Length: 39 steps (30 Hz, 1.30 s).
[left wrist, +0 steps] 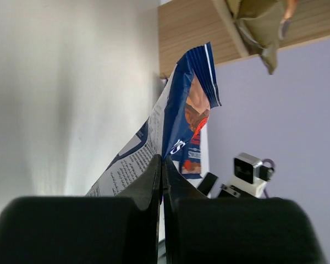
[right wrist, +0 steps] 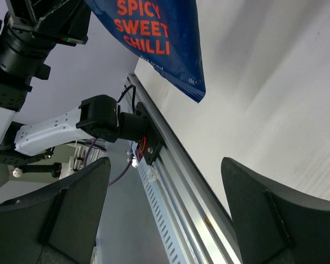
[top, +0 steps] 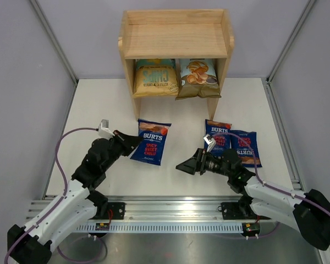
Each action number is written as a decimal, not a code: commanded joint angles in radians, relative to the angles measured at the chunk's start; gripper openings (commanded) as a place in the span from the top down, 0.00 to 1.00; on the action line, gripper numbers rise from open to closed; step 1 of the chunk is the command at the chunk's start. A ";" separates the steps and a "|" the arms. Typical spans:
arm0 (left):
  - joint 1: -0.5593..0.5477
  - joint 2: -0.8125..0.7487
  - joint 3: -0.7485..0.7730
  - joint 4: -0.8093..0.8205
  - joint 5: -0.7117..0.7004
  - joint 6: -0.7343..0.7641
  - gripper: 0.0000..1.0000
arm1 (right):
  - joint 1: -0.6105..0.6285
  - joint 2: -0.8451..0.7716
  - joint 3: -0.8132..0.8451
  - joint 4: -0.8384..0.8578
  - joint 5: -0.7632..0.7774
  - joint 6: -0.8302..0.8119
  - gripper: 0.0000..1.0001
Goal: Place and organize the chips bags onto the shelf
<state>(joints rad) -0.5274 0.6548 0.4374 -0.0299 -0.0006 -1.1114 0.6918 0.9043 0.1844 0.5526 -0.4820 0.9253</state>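
Observation:
A dark-blue Burts chips bag (top: 152, 141) is held up left of centre above the table, and my left gripper (top: 135, 141) is shut on its left edge. In the left wrist view the closed fingers (left wrist: 154, 181) pinch the bag (left wrist: 181, 118), which stands up ahead of them. My right gripper (top: 182, 165) is open and points left, with nothing between its fingers; the same bag (right wrist: 154, 38) shows beyond it. Two more Burts bags (top: 218, 137) (top: 244, 146) lie flat behind the right arm. The wooden shelf (top: 176, 38) holds a yellow bag (top: 155, 77) and a pale-blue-and-brown bag (top: 198, 78) on its lower tier.
The shelf's top tier (top: 179, 41) holds nothing. A metal rail (top: 170, 209) runs along the near table edge, also seen as the rail (right wrist: 176, 181) in the right wrist view. Grey walls close in the left and right sides.

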 commanded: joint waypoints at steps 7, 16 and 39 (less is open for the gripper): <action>-0.026 -0.087 0.106 0.117 0.158 -0.123 1.00 | 0.086 0.205 0.194 0.299 0.108 -0.204 0.12; -0.059 -0.126 0.130 0.142 0.206 -0.189 1.00 | 0.141 0.387 0.388 0.412 0.079 -0.224 0.38; -0.060 -0.067 0.368 -0.290 0.594 0.676 0.07 | 0.152 0.170 0.627 -0.247 -0.352 -0.318 0.93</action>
<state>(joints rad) -0.5819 0.5716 0.8261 -0.3695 0.4709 -0.5018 0.8333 1.1053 0.7448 0.4320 -0.7425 0.6827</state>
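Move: My left hand already pinches the left edge of the blue Burts bag in the air, its middle some 5 cm right and 2 cm lower. My open right hand goes for this bag, whose middle lies roughly 13 cm left, 9 cm ahead and 3 cm above. On the table, about 13 cm below my right hand, one blue bag lies some 14 cm ahead and 13 cm right, another about 9 cm ahead and 26 cm right. I pass the bag from my left hand to my right. My left lifts it about 10 cm and draws back while my right comes in left, up and forward and closes on its right-hand side; only then does my left open wide and let go, backing off and turning clockwise, first up, then sinking. Holding on, my right moves back some 7 cm and up 5, turning counter-clockwise. ##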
